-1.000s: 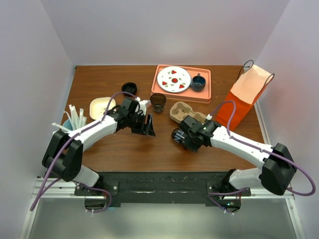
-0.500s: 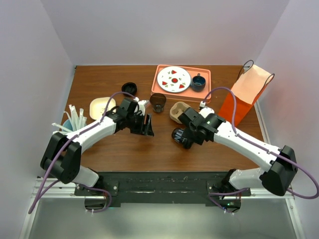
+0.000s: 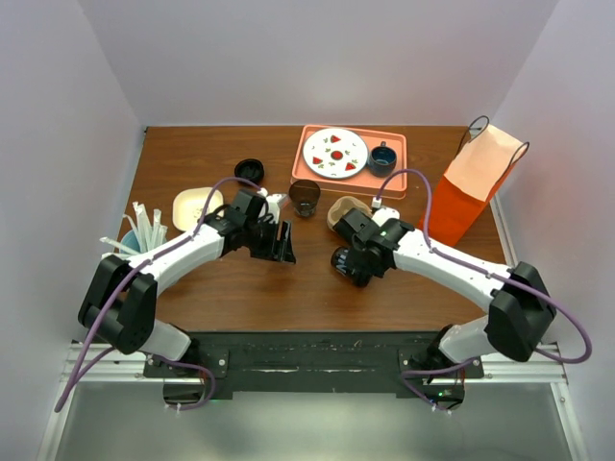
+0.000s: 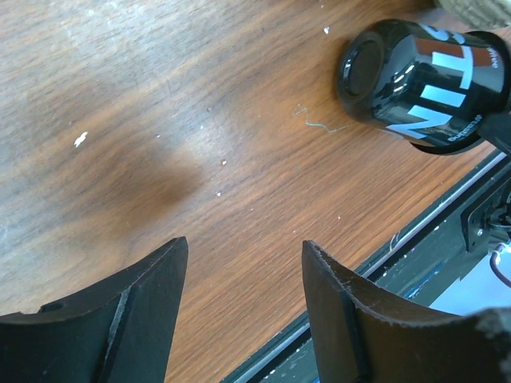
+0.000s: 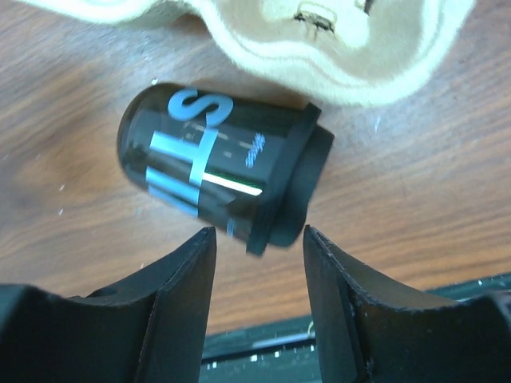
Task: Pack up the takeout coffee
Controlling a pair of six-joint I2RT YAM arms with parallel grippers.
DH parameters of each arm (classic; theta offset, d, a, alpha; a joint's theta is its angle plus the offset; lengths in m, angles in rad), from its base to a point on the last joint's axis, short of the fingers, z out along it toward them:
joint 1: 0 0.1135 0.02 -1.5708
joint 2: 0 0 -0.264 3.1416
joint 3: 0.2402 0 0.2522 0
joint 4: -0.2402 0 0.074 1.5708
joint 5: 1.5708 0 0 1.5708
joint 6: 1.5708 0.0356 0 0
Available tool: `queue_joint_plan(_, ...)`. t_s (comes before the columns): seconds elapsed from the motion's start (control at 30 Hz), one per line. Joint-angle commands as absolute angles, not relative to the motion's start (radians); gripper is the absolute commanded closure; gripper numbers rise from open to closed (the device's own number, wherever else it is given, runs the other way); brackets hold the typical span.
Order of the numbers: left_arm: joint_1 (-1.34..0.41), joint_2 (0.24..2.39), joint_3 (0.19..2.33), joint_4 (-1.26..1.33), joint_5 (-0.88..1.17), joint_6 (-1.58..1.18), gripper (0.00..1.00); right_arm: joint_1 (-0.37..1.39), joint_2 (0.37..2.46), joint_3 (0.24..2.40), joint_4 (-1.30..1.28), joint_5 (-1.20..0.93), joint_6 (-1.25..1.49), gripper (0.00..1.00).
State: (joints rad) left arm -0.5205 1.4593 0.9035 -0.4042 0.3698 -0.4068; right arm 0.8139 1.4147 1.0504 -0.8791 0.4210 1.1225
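Observation:
The takeout coffee [image 3: 342, 260], a dark cup with blue lettering and a black lid, lies on its side on the wooden table [image 3: 240, 288]. My right gripper [image 3: 363, 255] hangs right over it, open. In the right wrist view the cup [image 5: 215, 171] lies just beyond the gripper [image 5: 259, 239], its lid rim near the gap, and neither finger touches it. My left gripper [image 3: 282, 246] stands open and empty to the cup's left. The left wrist view shows that gripper [image 4: 243, 247] over bare wood, with the cup [image 4: 423, 80] at the upper right.
A beige pulp cup carrier [image 3: 348, 213] lies just behind the cup. An orange paper bag [image 3: 471, 187] stands at the right. An orange tray [image 3: 396, 181] holds a plate and a blue mug. A brown cup [image 3: 306, 197], a black disc [image 3: 249, 170], a pale dish [image 3: 195, 206] and straws [image 3: 144, 232] are at the left.
My right gripper's jaws have opened and the wrist has shifted a little toward the back. The cup lies where it was. The left arm has barely moved.

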Motion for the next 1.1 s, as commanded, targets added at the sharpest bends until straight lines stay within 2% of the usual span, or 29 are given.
queue_joint_plan(0.0, -0.528, 1.451, 0.939, -0.431, 0.348, -0.379, 0.36, 0.807, 1.443, 1.026, -0.796, 0.462, 1.095, 0.53)
queue_joint_plan(0.33, -0.526, 1.422, 0.933, -0.457, 0.344, -0.371, 0.37, 0.807, 1.427, 1.003, -0.791, 0.486, 1.091, 0.73)
queue_joint_plan(0.57, -0.526, 1.399, 0.919, -0.445, 0.341, -0.376, 0.37, 0.808, 1.396, 1.117, -0.981, 0.557, 1.017, 0.77)
queue_joint_plan(0.87, -0.528, 1.351, 0.856, -0.374, 0.347, -0.416, 0.37, 0.807, 1.411, 1.315, -1.452, 0.640, 0.913, 0.78)
queue_joint_plan(1.07, -0.528, 1.330, 0.841, -0.347, 0.339, -0.426, 0.37, 0.793, 1.374, 1.278, -1.456, 0.534, 0.827, 0.79)
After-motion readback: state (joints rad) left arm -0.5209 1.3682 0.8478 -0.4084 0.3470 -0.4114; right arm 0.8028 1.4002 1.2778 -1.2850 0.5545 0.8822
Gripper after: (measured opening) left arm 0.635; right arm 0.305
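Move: The lidded coffee cup lies on its side just under the open right gripper, lid end nearest the fingers; its middle is about 2 cm ahead, 3 cm left and 3 cm below. The drink carrier is some 10 cm straight ahead and lower, the open cup about 17 cm ahead and 14 cm left, the orange bag roughly 13 cm ahead and 20 cm right. From the left hand, the lidded cup lies about 15 cm right, 1 cm back and slightly lower. Lower the right gripper about 1.5 cm over the lid end of the lying coffee cup and close the half-open fingers until they pinch the lid's rim. Then, keeping that pinch, raise the cup and carry it right, about 6 cm each way, away from the drink carrier, swinging the fingertips out to the right by some 20 degrees. ##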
